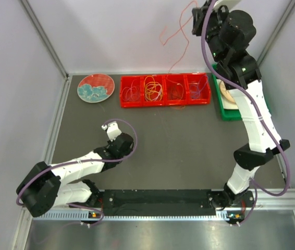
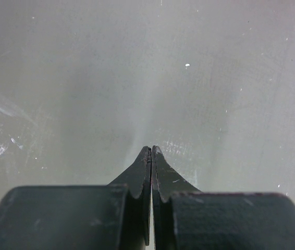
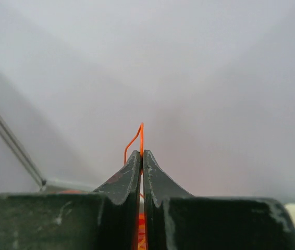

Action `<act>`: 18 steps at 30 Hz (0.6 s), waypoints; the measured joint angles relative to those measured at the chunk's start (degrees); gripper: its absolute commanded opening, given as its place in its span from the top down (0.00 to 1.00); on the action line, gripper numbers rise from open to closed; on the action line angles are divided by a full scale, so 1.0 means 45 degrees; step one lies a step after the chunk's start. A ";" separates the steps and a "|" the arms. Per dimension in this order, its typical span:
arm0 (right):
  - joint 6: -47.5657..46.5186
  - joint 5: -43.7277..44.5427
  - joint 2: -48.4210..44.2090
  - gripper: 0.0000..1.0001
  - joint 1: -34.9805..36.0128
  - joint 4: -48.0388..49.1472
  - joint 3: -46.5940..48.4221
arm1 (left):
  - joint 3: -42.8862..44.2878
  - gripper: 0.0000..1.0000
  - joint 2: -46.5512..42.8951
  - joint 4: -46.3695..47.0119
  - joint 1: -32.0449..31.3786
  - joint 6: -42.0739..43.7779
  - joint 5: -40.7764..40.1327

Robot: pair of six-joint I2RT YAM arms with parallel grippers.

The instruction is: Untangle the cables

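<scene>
High at the back right, my right gripper (image 1: 195, 18) (image 3: 142, 153) is shut on a thin orange cable (image 3: 141, 136). That cable (image 1: 161, 35) hangs from it in loose bends down toward the red tray (image 1: 164, 104). The tray's compartments hold more coiled cables: pale ones (image 1: 132, 92), orange and yellow ones (image 1: 153, 88), red ones (image 1: 176, 89) and purple ones (image 1: 197, 88). My left gripper (image 1: 107, 126) (image 2: 151, 151) sits low over the dark table at the middle left. It is shut, with nothing between its fingers.
A red plate with a blue pattern (image 1: 96, 88) lies left of the red tray. A green tray (image 1: 225, 115) with a beige object stands to the right, partly behind the right arm. Pale walls and metal posts close in the table.
</scene>
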 measured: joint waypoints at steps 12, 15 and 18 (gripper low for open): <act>-0.0651 -0.0578 0.1744 1.00 -0.1180 0.5377 0.1443 | -0.0005 1.00 0.0194 0.0175 0.0000 -0.0049 -0.0107; -0.0709 -0.0695 0.2157 1.00 -0.1239 0.6470 0.1773 | -0.0005 1.00 0.0267 0.0175 0.0000 -0.0049 -0.0141; -0.0622 -0.0797 0.2550 1.00 -0.1360 0.7242 0.1836 | -0.0005 1.00 0.0267 0.0185 0.0000 -0.0049 -0.0185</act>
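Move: The orange cable is already pinched in the right gripper, its lower part trailing into the third compartment from the left of the red bin, about 16 cm ahead, 5 cm to the right and nearly 58 cm below. Beside that compartment, level with it, are the yellow cable about 7 cm left of the hand and the purple cable about 16 cm right. From the left gripper the third compartment lies some 33 cm ahead, 30 cm right and slightly lower. Keep the shut right fingers pinching the orange cable and raise the gripper about 10 cm, easing some 4 cm forward as well, so more of the cable is drawn up above the red bin. Tip the fingers upward by roughly 25 degrees on the way, slowing at the top. ##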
